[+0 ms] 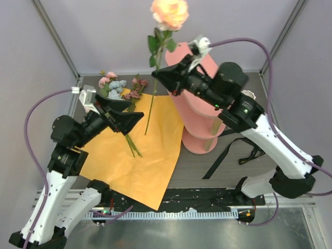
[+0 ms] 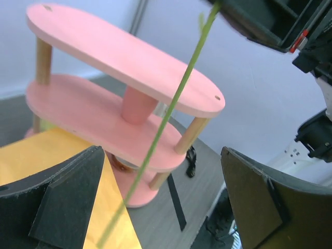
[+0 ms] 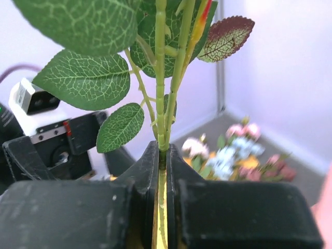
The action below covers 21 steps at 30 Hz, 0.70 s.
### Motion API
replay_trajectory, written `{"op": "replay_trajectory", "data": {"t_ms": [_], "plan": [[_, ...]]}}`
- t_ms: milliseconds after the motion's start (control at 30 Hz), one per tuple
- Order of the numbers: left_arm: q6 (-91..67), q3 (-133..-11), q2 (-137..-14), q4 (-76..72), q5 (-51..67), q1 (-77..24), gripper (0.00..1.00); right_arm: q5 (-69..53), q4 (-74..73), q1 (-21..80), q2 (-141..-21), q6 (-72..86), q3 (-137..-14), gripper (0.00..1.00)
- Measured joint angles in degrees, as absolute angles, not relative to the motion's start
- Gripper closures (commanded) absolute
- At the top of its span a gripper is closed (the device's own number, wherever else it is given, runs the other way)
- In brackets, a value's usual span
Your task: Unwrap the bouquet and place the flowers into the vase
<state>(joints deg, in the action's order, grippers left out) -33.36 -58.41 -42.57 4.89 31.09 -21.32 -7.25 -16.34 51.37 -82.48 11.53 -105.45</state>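
My right gripper (image 1: 158, 78) (image 3: 162, 155) is shut on the green stem of a peach-pink rose (image 1: 169, 13) just below its leaves (image 3: 83, 78), holding it upright above the table. The stem (image 1: 150, 109) (image 2: 171, 114) hangs down past my left gripper (image 1: 136, 110) (image 2: 171, 207), which is wide open. The stem runs just beyond its fingertips (image 2: 67, 202), nearer the left one. The orange paper (image 1: 135, 155) lies spread flat. The other flowers (image 1: 118, 88) (image 3: 233, 155) lie at its far edge. A sliver of the cream-white vase (image 1: 249, 95) shows behind the right arm.
The pink three-tier shelf (image 1: 199, 122) (image 2: 119, 72) stands right of the paper, partly under the right arm. A black ribbon (image 1: 228, 153) (image 2: 176, 199) lies on the grey table in front of it. Walls close in the back and sides.
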Motion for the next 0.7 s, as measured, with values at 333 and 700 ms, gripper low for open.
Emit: {"op": "replay_trajectory", "data": {"t_ms": [333, 700], "plan": [[-28.53, -63.22, -31.00, 10.26, 19.90, -21.37, 0.00, 5.26, 23.68, 51.22, -61.04, -5.32, -87.02, 0.99], [-28.73, -59.75, -33.61, 12.34, 18.94, -21.37, 0.00, 23.29, 40.69, 51.20, -59.79, -39.62, -85.97, 0.99]]}}
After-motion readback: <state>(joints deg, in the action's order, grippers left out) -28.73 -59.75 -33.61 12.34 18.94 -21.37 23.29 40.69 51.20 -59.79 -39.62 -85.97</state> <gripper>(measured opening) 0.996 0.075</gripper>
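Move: The right hand already holds the peach rose by its stem. The vase it is meant for stands about 35 cm to its right, 9 cm farther out and 40 cm below. In between, the pink shelf's middle is some 14 cm right, 10 cm ahead and 36 cm down; the black ribbon lies roughly 15 cm nearer the robot than the vase, 3 cm left of it. From the open left hand, the vase is about 43 cm right, 14 cm ahead and 32 cm below. Keeping the rose stem pinched, the right hand sweeps fast about 26 cm right and 18 cm up, past the shelf towards the vase's side, drawing back slightly; its wrist swings clockwise and tips up until the left-pointing fingers point up and forward. The left hand, still open, pulls back, left and up away from the stem, then eases forward and down. ##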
